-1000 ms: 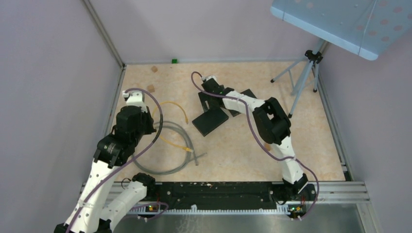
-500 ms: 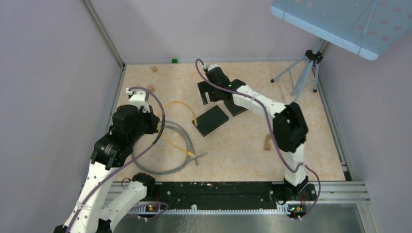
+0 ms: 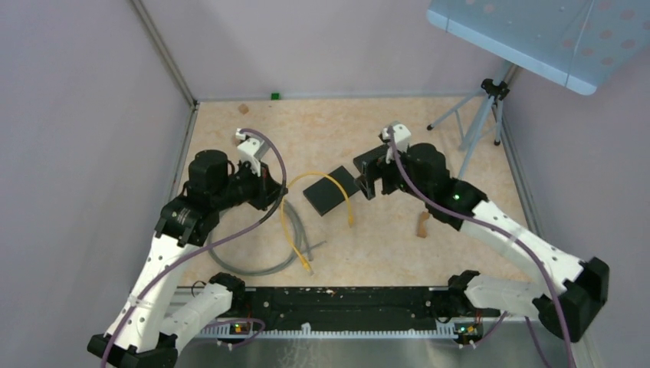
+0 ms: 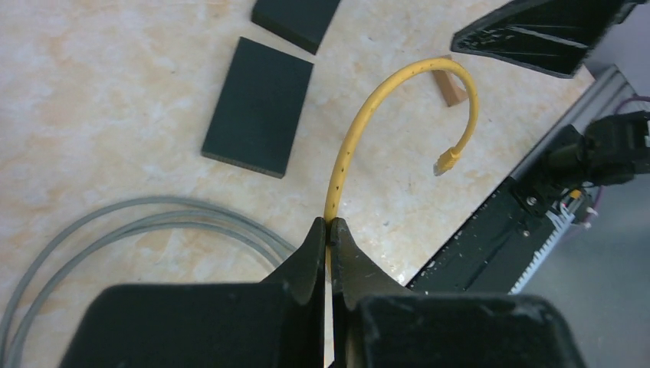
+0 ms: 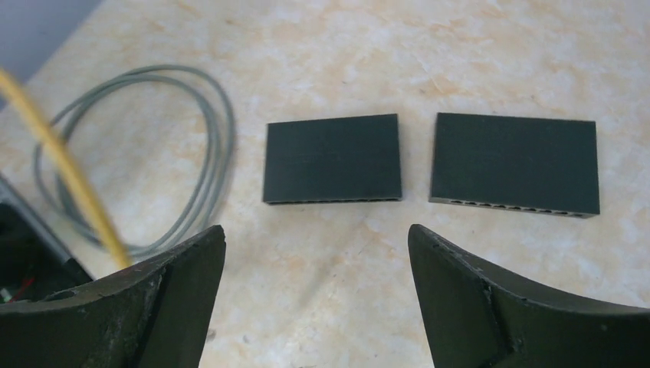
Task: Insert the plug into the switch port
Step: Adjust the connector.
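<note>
My left gripper (image 4: 331,224) is shut on the yellow cable (image 4: 360,123), which arcs up and over from the jaws. Its plug (image 4: 444,162) hangs free in the air at the cable's end. In the top view that gripper (image 3: 274,190) sits left of a flat black switch (image 3: 331,192). My right gripper (image 5: 316,234) is open and empty, hovering above two black switches: one (image 5: 333,157) to the left, the other (image 5: 513,162) to the right. Their port rows face me. From above, this gripper (image 3: 369,176) covers the second switch.
A grey cable coil (image 3: 253,245) lies on the table near the left arm. A wooden block (image 3: 421,225) lies right of centre and a tripod (image 3: 475,123) stands at the back right. The black rail (image 3: 345,299) runs along the near edge.
The left arm has swung right and lifted the yellow cable into an arc over the switch. The right arm has risen well above the table, and its open jaws now hover over the switches.
</note>
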`<action>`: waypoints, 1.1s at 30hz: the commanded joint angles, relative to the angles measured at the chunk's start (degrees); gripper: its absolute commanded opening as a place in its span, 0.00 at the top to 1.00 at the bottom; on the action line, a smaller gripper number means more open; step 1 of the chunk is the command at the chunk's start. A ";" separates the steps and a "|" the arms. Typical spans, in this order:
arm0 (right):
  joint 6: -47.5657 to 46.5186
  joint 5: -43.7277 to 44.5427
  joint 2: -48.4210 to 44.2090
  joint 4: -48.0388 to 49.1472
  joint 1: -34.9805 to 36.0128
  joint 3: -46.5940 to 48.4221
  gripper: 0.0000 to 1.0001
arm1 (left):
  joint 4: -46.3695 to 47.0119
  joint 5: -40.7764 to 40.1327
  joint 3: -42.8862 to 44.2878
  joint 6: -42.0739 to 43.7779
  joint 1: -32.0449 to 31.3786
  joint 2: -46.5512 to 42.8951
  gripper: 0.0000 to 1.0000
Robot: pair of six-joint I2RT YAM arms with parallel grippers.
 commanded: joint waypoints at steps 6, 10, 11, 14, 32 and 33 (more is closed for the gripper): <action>-2.49 -23.00 -16.17 -5.87 0.44 -1.07 0.12 | 6.81 10.51 -3.44 -0.96 -2.51 -0.62 1.00; -0.99 -30.67 -11.33 -8.36 0.44 3.15 0.13 | 7.48 9.85 -4.57 -0.90 -4.65 -1.10 1.00; -0.76 -30.92 -10.11 -8.04 0.47 3.81 0.13 | 7.56 9.53 -4.62 -0.54 -5.03 -1.02 1.00; -1.12 -31.83 -5.43 -7.59 0.46 6.24 0.14 | 7.62 8.94 -4.63 0.78 -5.75 -0.85 1.00; -1.88 -45.69 2.28 2.16 0.47 7.54 1.00 | 11.69 3.54 -5.13 -2.11 -5.96 -3.99 0.59; -2.13 -44.15 0.88 2.47 0.46 6.34 1.00 | 12.93 1.48 -5.34 -3.60 -5.98 -5.00 0.42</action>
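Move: The bend of the yellow cable, which my shut left fingers still hold nearer its middle, is about 11 cm to my open right hand's left, 4 cm back and 4 cm higher. Its free plug hangs about 8 cm back, 4 cm left and a little lower; the nearer black switch lies about 6 cm ahead, 9 cm left and 22 cm down. From my left hand the bend is about 9 cm right, 3 cm ahead, nearly level. I draw my open right hand back some 9 cm while lifting it about 6, then swing it left to the yellow cable and sink about 5, yawing some 40 degrees counter-clockwise and shutting the fingers on it between my left hand and the plug. My left hand brings the cable about 4 cm right and 3 back, turns slightly clockwise, and opens part-way only once the right has closed. ##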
